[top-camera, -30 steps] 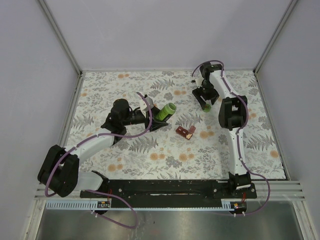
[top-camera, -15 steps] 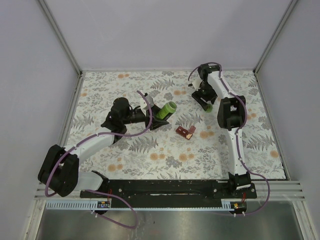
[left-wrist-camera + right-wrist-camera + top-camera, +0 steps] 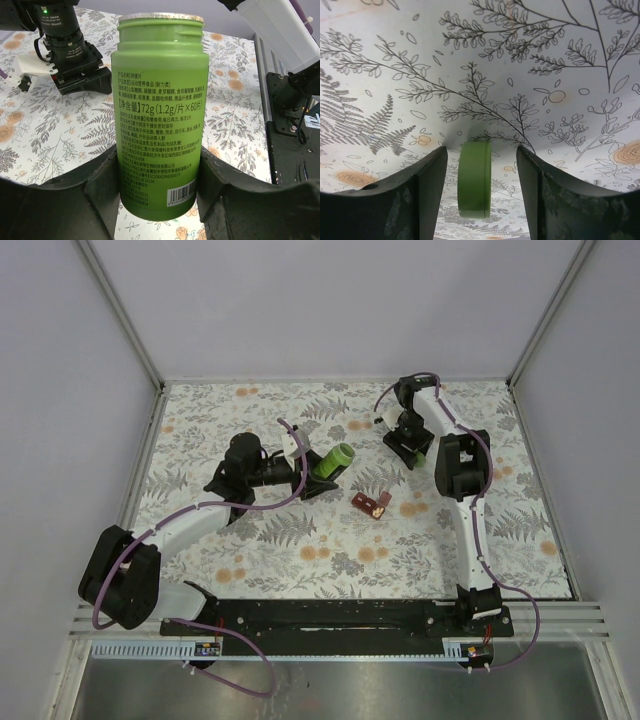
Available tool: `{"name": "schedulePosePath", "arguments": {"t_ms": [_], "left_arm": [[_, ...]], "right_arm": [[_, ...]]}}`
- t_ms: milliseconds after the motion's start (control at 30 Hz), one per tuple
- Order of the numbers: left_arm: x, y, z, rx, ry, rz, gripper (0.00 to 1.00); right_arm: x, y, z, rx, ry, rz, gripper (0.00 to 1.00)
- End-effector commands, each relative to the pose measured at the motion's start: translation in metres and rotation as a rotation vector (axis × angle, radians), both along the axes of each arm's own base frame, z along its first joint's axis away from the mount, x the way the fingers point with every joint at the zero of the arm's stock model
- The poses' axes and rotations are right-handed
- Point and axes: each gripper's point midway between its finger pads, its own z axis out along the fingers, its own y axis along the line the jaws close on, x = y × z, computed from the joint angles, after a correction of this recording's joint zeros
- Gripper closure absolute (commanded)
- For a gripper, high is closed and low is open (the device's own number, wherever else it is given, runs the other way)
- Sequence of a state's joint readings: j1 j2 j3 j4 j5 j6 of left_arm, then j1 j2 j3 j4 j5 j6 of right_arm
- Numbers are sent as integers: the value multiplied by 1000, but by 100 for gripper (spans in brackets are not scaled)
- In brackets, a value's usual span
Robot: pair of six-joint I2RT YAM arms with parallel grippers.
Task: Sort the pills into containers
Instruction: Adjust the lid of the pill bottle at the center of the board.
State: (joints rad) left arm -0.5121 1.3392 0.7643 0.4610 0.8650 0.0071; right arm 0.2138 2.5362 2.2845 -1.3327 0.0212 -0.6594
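Note:
My left gripper is shut on the lower body of a bright green bottle, one of the containers. The bottle has no cap and a silvery top. In the right wrist view my right gripper stands open low over the cloth. A green round cap stands on edge between its fingers with a gap on each side. From above, the right gripper partly hides that cap. The dark-red pill box lies on the cloth between the arms. I cannot make out any pills.
The floral cloth covers the table up to the metal frame posts at the back corners. The right arm's upper link stands just right of the pill box. The black base rail runs along the near edge.
The right gripper has shifted a little toward the near edge and down over the green cap, its jaws narrowing slightly. The left gripper and bottle have barely moved.

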Motion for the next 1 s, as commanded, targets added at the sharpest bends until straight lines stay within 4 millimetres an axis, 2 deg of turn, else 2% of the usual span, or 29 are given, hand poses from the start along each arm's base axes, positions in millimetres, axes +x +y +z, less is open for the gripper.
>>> {"name": "schedulePosePath", "arguments": {"t_ms": [0,267,400,533,633,767,967], "left_arm": [[2,-3,27,-41,-85,-29,100],[1,-2,28,-40,-87,-30,100],[0,-2,29,-41,-91,-32,100],[-2,-2,29,-42,-90,-36,100],[-2,-2,30,-42,-94,-38,100],[-2,-3,31,-43,-92,-44,100],[-4,-2,28,-40,-82,-50,100]], "right_arm": [[-19,9,31,75,42,57,35],[-23,3,39,54,49,67,49],[-29,3,41,59,64,67,63],[-40,18,50,147,99,50,78],[-51,35,60,248,133,34,83],[-71,62,70,408,216,22,84],[-83,72,54,468,316,11,78]]}}
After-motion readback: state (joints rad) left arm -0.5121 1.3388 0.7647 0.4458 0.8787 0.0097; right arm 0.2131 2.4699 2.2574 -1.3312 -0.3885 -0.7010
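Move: The green lid stands on edge between my right hand's open, downward-pointing fingers, nearly centred and about 1 cm below the hand point. The uncapped bottle I want to reach is some 24 cm to the left, 16 cm back and 21 cm above; the red pill box lies about 13 cm back and 13 cm left, at about hand height. From my left hand, which holds the bottle, the lid is roughly 17 cm ahead, 25 cm right and 21 cm below. I first close my right fingers on the lid's two flat sides, easing only about 1 cm left as they shut. Once they grip, I carry the lid some 6 cm farther left and about 2 cm up towards the bottle, rolling the wrist some 20 degrees so the fingertips swing to the left. My left hand keeps the bottle still. ##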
